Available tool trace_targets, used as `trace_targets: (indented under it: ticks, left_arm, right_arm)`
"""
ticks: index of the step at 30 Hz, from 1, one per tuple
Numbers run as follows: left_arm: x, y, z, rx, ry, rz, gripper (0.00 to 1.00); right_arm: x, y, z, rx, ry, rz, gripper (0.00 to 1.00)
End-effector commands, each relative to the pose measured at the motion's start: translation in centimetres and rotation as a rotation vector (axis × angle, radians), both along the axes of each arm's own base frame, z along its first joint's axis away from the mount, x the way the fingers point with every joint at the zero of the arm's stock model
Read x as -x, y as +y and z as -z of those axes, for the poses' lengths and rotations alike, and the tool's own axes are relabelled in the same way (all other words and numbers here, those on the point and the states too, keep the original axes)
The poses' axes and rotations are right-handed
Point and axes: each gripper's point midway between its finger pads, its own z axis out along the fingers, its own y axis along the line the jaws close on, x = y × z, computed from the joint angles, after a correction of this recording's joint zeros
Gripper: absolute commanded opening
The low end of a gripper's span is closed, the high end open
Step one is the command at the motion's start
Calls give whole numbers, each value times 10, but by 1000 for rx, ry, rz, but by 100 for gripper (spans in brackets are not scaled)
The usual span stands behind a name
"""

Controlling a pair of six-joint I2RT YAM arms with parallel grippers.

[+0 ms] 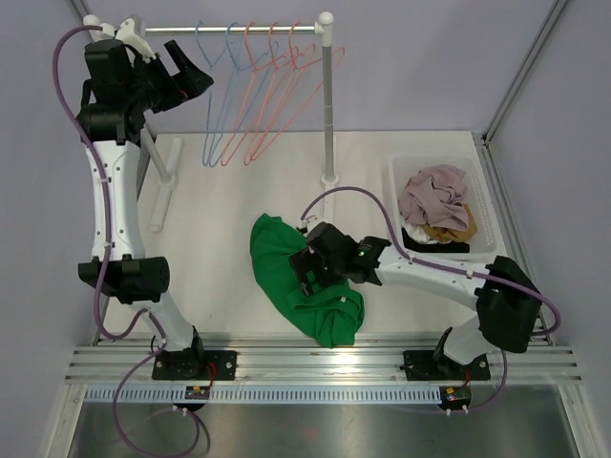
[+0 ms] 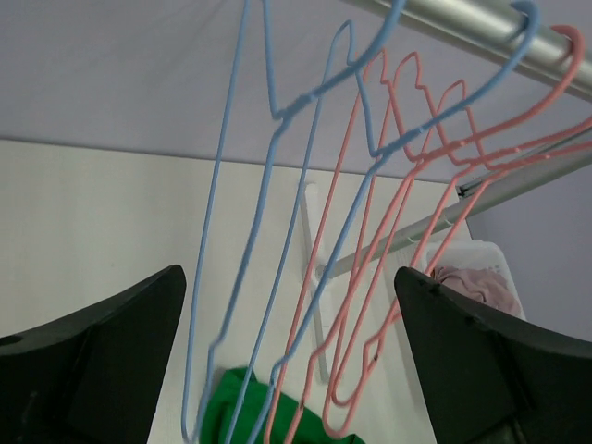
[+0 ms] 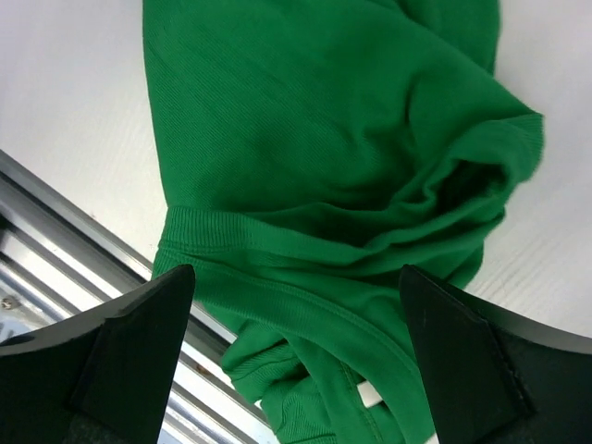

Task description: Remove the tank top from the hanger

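Note:
The green tank top [image 1: 296, 277] lies crumpled on the white table, off any hanger; it fills the right wrist view [image 3: 324, 185] and shows low in the left wrist view [image 2: 250, 412]. Several bare blue and pink hangers [image 1: 253, 91] hang on the rail [image 1: 239, 29], also in the left wrist view [image 2: 351, 231]. My left gripper [image 1: 196, 76] is open and empty, held high just left of the hangers [image 2: 287, 370]. My right gripper [image 1: 310, 272] is open just above the tank top, holding nothing [image 3: 296, 370].
A white basket [image 1: 487, 219] with pink, tan and black clothes stands at the right. The rack's upright pole [image 1: 329, 114] stands behind the tank top. A metal rail [image 1: 315, 361] runs along the table's front edge.

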Motion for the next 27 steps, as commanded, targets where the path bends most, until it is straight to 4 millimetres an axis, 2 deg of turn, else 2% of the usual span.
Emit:
trace_targets:
  ticks: [1, 2, 3, 4, 5, 6, 7, 8, 9, 10, 12, 13, 14, 15, 17, 18, 19, 20, 21, 22, 23, 24, 25, 27]
  left_arm:
    - [63, 28, -43, -73, -82, -174, 99]
    - [86, 37, -56, -87, -115, -239, 99]
    - [98, 41, -56, -96, -120, -265, 99]
    - [103, 47, -36, -112, -74, -295, 99]
    - [112, 48, -30, -116, -69, -307, 99]
    - [140, 46, -46, -113, -132, -315, 99]
    - [150, 46, -45, -109, -146, -318, 99]
    - [155, 43, -22, -107, -107, -303, 99]
    - [178, 40, -33, -101, -170, -303, 99]
    - [182, 38, -11, -101, -133, -291, 99]
    - [196, 37, -4, -112, -145, -286, 99]
    - [211, 36, -6, -120, -172, -289, 99]
    - [216, 37, -2, -129, -171, -290, 99]
    - [218, 38, 14, -148, -139, -289, 99]
    - [234, 37, 19, -164, -159, -282, 99]
    - [234, 36, 33, -175, -142, -274, 99]
    - [235, 36, 43, -194, -143, -264, 99]
    - [249, 36, 42, -200, -195, -270, 99]
    - [243, 39, 64, -204, -177, -281, 99]
    - [246, 41, 70, -205, -191, -298, 99]
    - [256, 42, 71, -202, -227, -315, 99]
    - [257, 43, 78, -190, -240, -328, 99]
    - [253, 47, 102, -197, -202, -346, 99]
    - [254, 53, 119, -204, -181, -377, 99]
  right_arm:
    - [-9, 17, 8, 85, -56, -32, 99]
    - [-12, 18, 14, 107, -62, -22, 100]
    - [-13, 22, 17, 116, -61, -31, 99]
    - [-13, 23, 32, 149, -47, -34, 100]
    - [-17, 23, 39, 176, -58, -21, 100]
    - [-19, 25, 44, 198, -63, -27, 99]
    - [-19, 23, 63, 247, -42, -31, 100]
    - [-20, 23, 70, 269, -43, -31, 99]
    - [-23, 24, 76, 284, -42, -25, 99]
    - [-24, 19, 92, 333, -32, -9, 99]
    - [-22, 20, 101, 351, -8, 2, 100]
    - [-21, 19, 108, 360, 7, 1, 98]
    - [-16, 21, 112, 350, 29, -13, 91]
    - [-15, 22, 114, 350, 37, -17, 81]
    - [-13, 21, 119, 359, 47, -22, 55]
    - [-13, 21, 119, 361, 46, -26, 23]
    - [-14, 22, 110, 346, 33, -26, 1]
    - [-17, 22, 101, 337, 5, -18, 0]
    - [-20, 22, 91, 320, -16, -8, 0]
    - [-24, 23, 68, 283, -56, 2, 0]
    - [-31, 19, 54, 281, -97, 27, 0]
    - [-35, 14, 38, 289, -126, 41, 0]
    - [-40, 11, 10, 256, -172, 66, 0]
    - [-54, 3, -27, 245, -256, 119, 0]
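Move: The green tank top lies crumpled on the table below the open right gripper, its middle about 9 cm down, some 3 cm to the left and 2 cm ahead. From that gripper the rack's right foot is roughly 22 cm ahead and 3 cm right, and the white basket some 23 cm ahead and 35 cm right. From the left gripper the tank top is about 26 cm back, 25 cm right and 44 cm below. Lower the right gripper about 9 cm onto the middle of the green tank top, drifting slightly left and forward while the fingers swing some 15 degrees steeper. Shut the fingers to pinch the cloth, then raise it about 3 cm and carry it a little right. Meanwhile draw the open left gripper some 26 cm back from the blue hangers, rising a little, then sinking well below its start and turning about 15 degrees counter-clockwise. ##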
